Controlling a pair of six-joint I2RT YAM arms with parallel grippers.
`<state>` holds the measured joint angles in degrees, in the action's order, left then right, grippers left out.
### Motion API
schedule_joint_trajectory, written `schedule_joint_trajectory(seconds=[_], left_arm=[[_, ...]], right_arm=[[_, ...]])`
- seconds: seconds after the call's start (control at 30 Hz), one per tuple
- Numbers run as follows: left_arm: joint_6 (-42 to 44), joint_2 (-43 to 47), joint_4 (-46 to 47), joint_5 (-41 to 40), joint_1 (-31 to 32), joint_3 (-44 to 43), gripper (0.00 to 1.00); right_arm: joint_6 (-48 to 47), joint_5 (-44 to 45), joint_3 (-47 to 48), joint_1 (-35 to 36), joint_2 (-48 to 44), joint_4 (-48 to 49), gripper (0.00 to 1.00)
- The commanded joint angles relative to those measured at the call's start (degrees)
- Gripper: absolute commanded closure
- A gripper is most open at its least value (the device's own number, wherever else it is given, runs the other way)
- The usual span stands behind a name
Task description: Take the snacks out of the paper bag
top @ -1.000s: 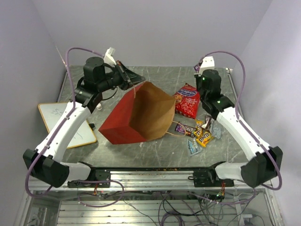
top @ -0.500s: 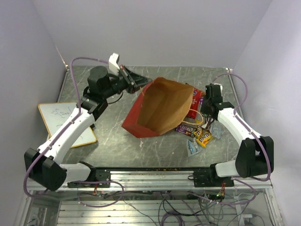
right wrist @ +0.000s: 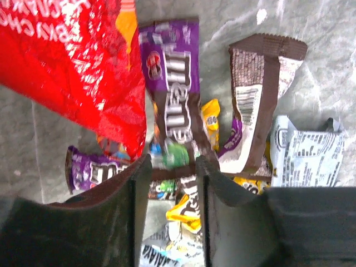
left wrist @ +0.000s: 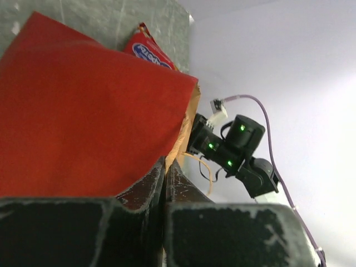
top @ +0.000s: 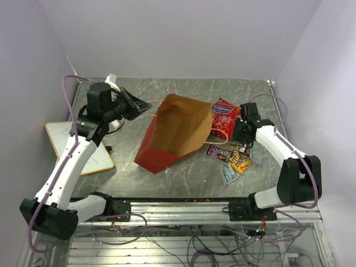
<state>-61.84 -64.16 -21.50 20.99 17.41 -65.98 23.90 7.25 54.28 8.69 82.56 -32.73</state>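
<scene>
The paper bag [top: 177,127] lies tilted on its side mid-table, mouth facing up and toward the camera, red panel [top: 149,156] low at the left. My left gripper [top: 146,105] is shut on the bag's cord handle; in the left wrist view the jaws [left wrist: 166,162] line up with the tan edge beside the red panel [left wrist: 83,111]. The red chip bag [top: 223,118] lies right of the bag. Several small candy packets [top: 236,156] lie in front of it. My right gripper [right wrist: 172,164] is open just above a purple packet [right wrist: 172,83], with the chip bag [right wrist: 67,61] at its left.
A wood-framed whiteboard [top: 83,146] lies at the table's left edge under the left arm. Brown [right wrist: 261,105], pale blue [right wrist: 307,151] and yellow [right wrist: 189,211] packets crowd around the right fingers. Purple walls close in on both sides.
My left gripper has drawn back to the left, pulling the bag left and lower and uncovering the chip bag. My right gripper has come down over the candy packets.
</scene>
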Motion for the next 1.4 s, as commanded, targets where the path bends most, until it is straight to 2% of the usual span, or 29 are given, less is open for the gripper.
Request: schedule_joint_trajectory(seconds=[0.0,0.17,0.27,0.43,0.53,0.67,0.73,0.8,0.9,1.0,1.1,1.37], left_arm=[[8.0,-1.4,-11.1,-0.8,-3.4,-6.6,0.88],[15.4,-3.2,-20.5,-3.5,-6.2,-15.0,0.72],[19.6,-4.6,-24.6,-5.9,-7.4,-19.0,0.73],[24.4,-6.4,-32.1,-10.1,-10.8,-23.5,0.78],[24.5,-6.1,-33.0,-11.4,-11.3,-24.5,0.73],[23.8,-5.3,-34.8,-13.4,-11.3,-27.0,0.51],[23.9,-5.0,-36.8,-15.9,-11.3,-29.7,0.36],[23.9,-4.6,-38.8,-17.1,-11.3,-31.9,0.23],[23.5,-3.4,-40.7,-18.0,-11.3,-34.2,0.01],[24.1,-2.8,-42.9,-18.4,-11.3,-37.5,0.0],[24.8,-2.5,-43.1,-17.1,-11.3,-42.1,0.0],[31.8,-2.3,-36.2,-5.6,-11.3,-52.1,0.02]], right_arm=[[-1.1,-3.5,2.7,-0.2,-3.9,-4.9,0.57],[-4.4,-6.9,6.9,-0.2,-6.1,-9.4,0.31],[-5.9,-9.1,10.0,-0.1,-7.7,-12.3,0.21],[-7.6,-10.9,14.7,0.1,-10.1,-16.8,0.18],[-9.2,-11.9,17.2,0.3,-10.5,-19.7,0.17],[-11.9,-10.5,21.9,0.4,-9.6,-24.2,0.17],[-13.0,-9.0,24.9,0.6,-9.2,-26.4,0.12],[-13.2,-7.2,27.2,1.9,-10.1,-27.3,0.01],[-12.8,-6.6,30.9,2.4,-11.6,-28.2,0.0],[-11.0,-5.4,36.1,3.1,-13.1,-29.4,0.0],[-10.2,-8.3,42.9,3.4,-14.5,-31.1,0.0],[-6.3,-17.3,67.3,3.3,-14.8,-35.0,0.0]])
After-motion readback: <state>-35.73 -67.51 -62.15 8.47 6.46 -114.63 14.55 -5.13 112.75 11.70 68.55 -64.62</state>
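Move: Hanging on to the handle of the paper bag, the left hand has the rightward-leaning bag's middle about 10 cm to its right, 3 cm back and 17 cm below; the eraser lies some 15 cm left and 10 ahead, the whiteboard 29 left and 3 back. The right hand, already partly open, has the purple packet 2 cm ahead, 1 left and 4 below; from that hand, the brown packet is 4 cm right and 1 ahead, the red snack bag 9 left and 11 ahead. Swinging left about 12 cm, the left hand takes the bag by its handle until it stands upright, rolling its left side up, then opens wide, lets go of the handle and rises away, tipping up at the last. Meanwhile the right hand spreads its fingers fully and climbs nearly 40 cm straight off the purple packet, easing back only late while tilting up some 40 degrees. ##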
